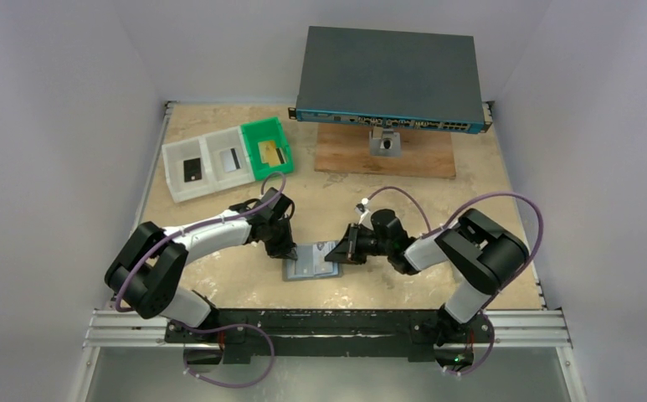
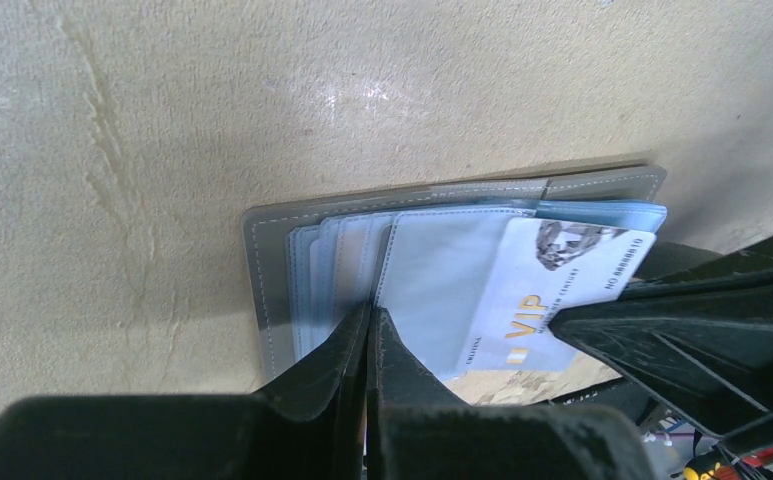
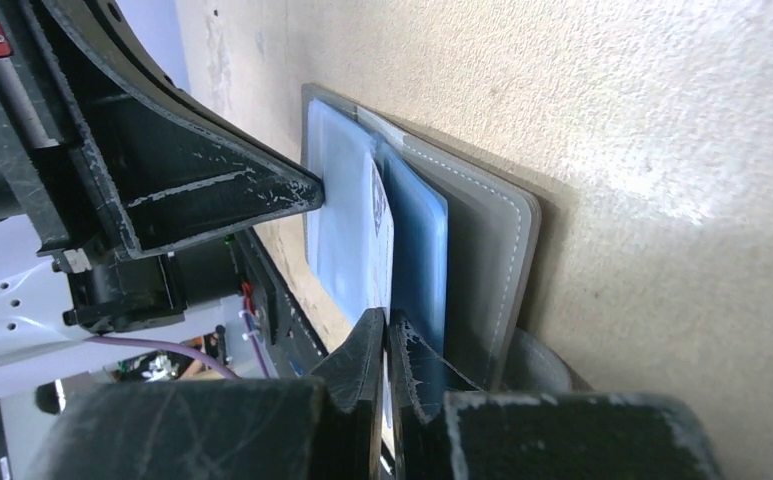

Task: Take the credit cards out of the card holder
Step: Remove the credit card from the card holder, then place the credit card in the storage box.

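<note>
The card holder [image 1: 311,265] lies open on the table between the arms, grey outside with bluish clear pockets [image 2: 442,280]. A pale silver credit card [image 2: 552,295] marked VIP sticks halfway out of a pocket toward the right. My right gripper [image 3: 387,328] is shut on that card's outer edge, and its fingers [image 2: 692,320] show in the left wrist view. My left gripper [image 2: 372,315] is shut, its tips pressed down on the holder's pockets near the left side. In the top view the left gripper [image 1: 290,249] and right gripper [image 1: 338,249] flank the holder.
At the back left stand a white tray [image 1: 207,164] holding a black card [image 1: 192,170] and a silver card [image 1: 230,159], and a green tray [image 1: 268,147] with a gold card [image 1: 271,152]. A large dark grey box [image 1: 391,75] rests over a wooden board [image 1: 387,155] at the back.
</note>
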You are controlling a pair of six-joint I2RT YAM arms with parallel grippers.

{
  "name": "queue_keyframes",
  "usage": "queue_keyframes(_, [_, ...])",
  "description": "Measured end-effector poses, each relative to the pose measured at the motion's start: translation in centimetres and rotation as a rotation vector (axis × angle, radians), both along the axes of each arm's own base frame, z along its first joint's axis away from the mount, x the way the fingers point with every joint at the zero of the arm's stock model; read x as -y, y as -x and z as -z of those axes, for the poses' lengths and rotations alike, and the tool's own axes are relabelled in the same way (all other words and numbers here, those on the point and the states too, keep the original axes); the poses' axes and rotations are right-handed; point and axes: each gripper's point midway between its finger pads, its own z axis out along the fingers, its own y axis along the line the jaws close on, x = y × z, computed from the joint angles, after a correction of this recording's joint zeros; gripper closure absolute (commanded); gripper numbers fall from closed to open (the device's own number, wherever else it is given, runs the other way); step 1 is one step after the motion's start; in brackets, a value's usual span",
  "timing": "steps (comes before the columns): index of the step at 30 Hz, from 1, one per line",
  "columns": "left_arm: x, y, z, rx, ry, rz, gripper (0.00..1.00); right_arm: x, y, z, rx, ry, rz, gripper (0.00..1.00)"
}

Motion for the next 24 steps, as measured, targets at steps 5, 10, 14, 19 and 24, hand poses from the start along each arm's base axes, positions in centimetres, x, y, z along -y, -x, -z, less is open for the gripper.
queue_keyframes(5, [0.0, 0.0, -0.1, 0.006, 0.004, 0.000, 1.00, 1.0, -0.2, -0.9, 0.033, 0.035, 0.015, 1.00])
queue_keyframes(10, [0.0, 0.0, -0.4, 0.017, 0.006, 0.022, 1.00, 1.9, -0.3, -1.5, 0.053, 0.077, 0.033, 1.00])
queue_keyframes(14, [-0.6, 0.4, -1.3, 0.022, -0.017, 0.062, 0.89, 2.0, -0.6, -2.8, 0.073, 0.093, 0.036, 1.00])
queue_keyframes(19, [0.4, -1.0, -6.6, 0.138, 0.042, 0.111, 0.70, 1.2, -1.7, -6.1, 0.131, 0.054, 0.032, 1.00])
queue_keyframes(24, [2.0, -1.6, -13.1, 0.288, 0.193, 0.165, 0.57, 0.4, -2.3, -9.6, 0.173, -0.024, 0.014, 1.00])
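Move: The VIP card, already pinched in the right fingers, has its middle some 2 cm left and 1 cm ahead of the right hand, at about its height; from the left hand it is some 7 cm to the right, level with it in reach, and 1 cm up. The open card holder's middle lies about 4 cm right and 2 cm back of the left hand, just below it. The green tray is about 27 cm ahead of that hand and 7 cm to its left. The VIP card, still pinched in the right hand's shut fingers, is first eased about 2 cm to the right while rising, then carried up off the holder, some 10 cm in all and slightly forward. The left hand, at first resting its closed tips on the holder, comes free late and rises quickly about 13 cm, its fingers swinging some 20 degrees forward and right as they open partway beside the card. ##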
